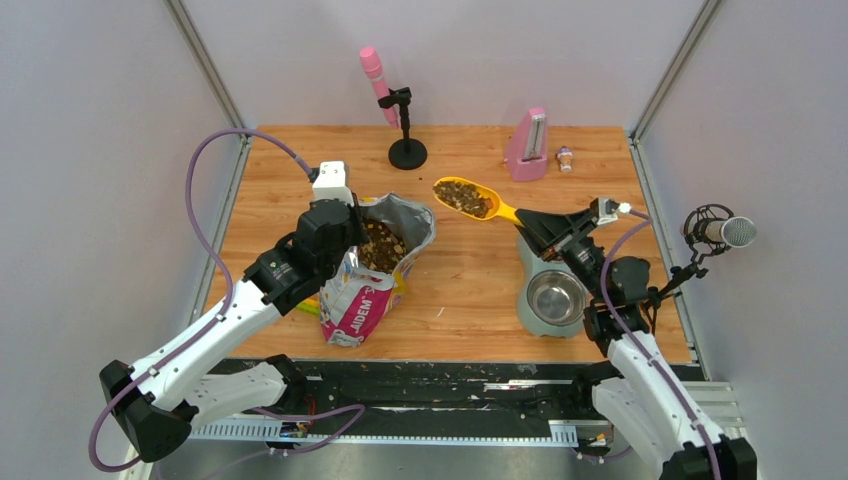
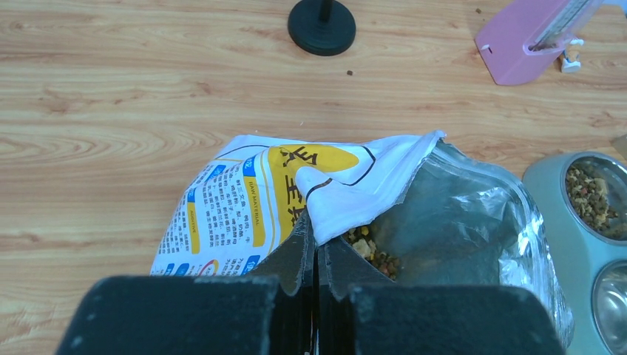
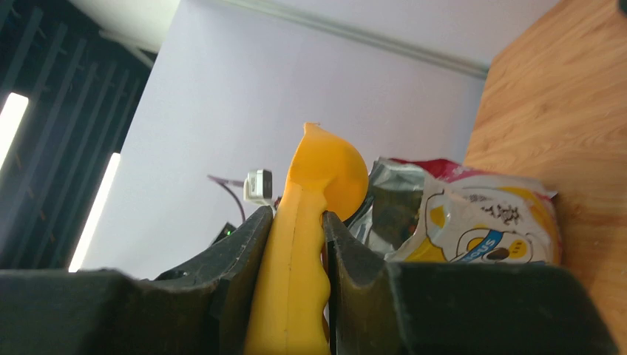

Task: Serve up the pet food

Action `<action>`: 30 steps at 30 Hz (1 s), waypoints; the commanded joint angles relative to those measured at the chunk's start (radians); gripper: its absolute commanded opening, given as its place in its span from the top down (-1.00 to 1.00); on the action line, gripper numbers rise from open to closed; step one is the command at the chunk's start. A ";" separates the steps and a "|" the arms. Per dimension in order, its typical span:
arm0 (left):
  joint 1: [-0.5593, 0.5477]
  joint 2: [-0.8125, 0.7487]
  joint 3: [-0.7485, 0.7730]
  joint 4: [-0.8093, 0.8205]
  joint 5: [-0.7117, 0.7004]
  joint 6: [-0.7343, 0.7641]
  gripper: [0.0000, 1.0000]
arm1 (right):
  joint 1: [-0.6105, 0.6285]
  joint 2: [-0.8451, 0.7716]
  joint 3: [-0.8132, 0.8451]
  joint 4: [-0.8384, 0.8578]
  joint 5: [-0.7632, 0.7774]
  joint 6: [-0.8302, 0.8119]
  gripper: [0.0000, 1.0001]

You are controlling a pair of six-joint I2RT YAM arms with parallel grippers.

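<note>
Brown pet food (image 1: pixel 463 197) fills the bowl of a yellow scoop (image 1: pixel 470 200) held level above the table, between the bag and the feeder. My right gripper (image 1: pixel 522 216) is shut on the scoop's handle (image 3: pixel 292 244). More kibble (image 1: pixel 382 245) lies inside the open printed bag (image 1: pixel 360 300), which stands left of centre. At the bag's left rim (image 2: pixel 347 196) my left gripper (image 2: pixel 316 240) is shut on the folded edge. A grey-green feeder (image 1: pixel 530 305) holds an empty steel bowl (image 1: pixel 556 297). Its other bowl (image 2: pixel 591 194) has kibble in it.
A pink microphone (image 1: pixel 375 75) on a black stand (image 1: pixel 407 153) is at the back. A pink metronome (image 1: pixel 528 145) and a small bottle (image 1: pixel 565 158) stand back right. Another microphone (image 1: pixel 722 232) juts in at the right edge. A few stray pellets dot the wood.
</note>
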 commanded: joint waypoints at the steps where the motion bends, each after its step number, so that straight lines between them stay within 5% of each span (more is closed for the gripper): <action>1: -0.003 -0.044 0.041 0.092 -0.005 -0.004 1.00 | -0.040 -0.148 -0.002 -0.207 0.164 -0.065 1.00; 13: -0.003 -0.048 0.036 0.092 -0.003 -0.010 1.00 | -0.055 -0.458 0.026 -0.584 0.509 -0.153 1.00; 30: -0.003 -0.039 0.035 0.098 0.004 -0.017 1.00 | -0.056 -0.575 0.036 -0.862 0.803 -0.216 1.00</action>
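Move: The right hand holds the loaded yellow scoop. The far bowl lies about 11 cm to its right, 8 cm ahead and 27 cm below; the near bowl is roughly 14 cm behind that one. The pink metronome stands some 26 cm ahead and 6 cm right, its middle about 24 cm lower; the small wooden block is about 13 cm ahead and 21 cm right, on the table. From the left hand, the far bowl is around 44 cm right, 4 cm ahead and 25 cm down. With its fingers still shut on the scoop's handle, the right hand swings about 14 cm to the right to bring the loaded scoop towards the far bowl. It turns clockwise some 45 degrees so the scoop comes to point forward; in the second half it also sinks about 6 cm while the fingers tip down to nearly level. ##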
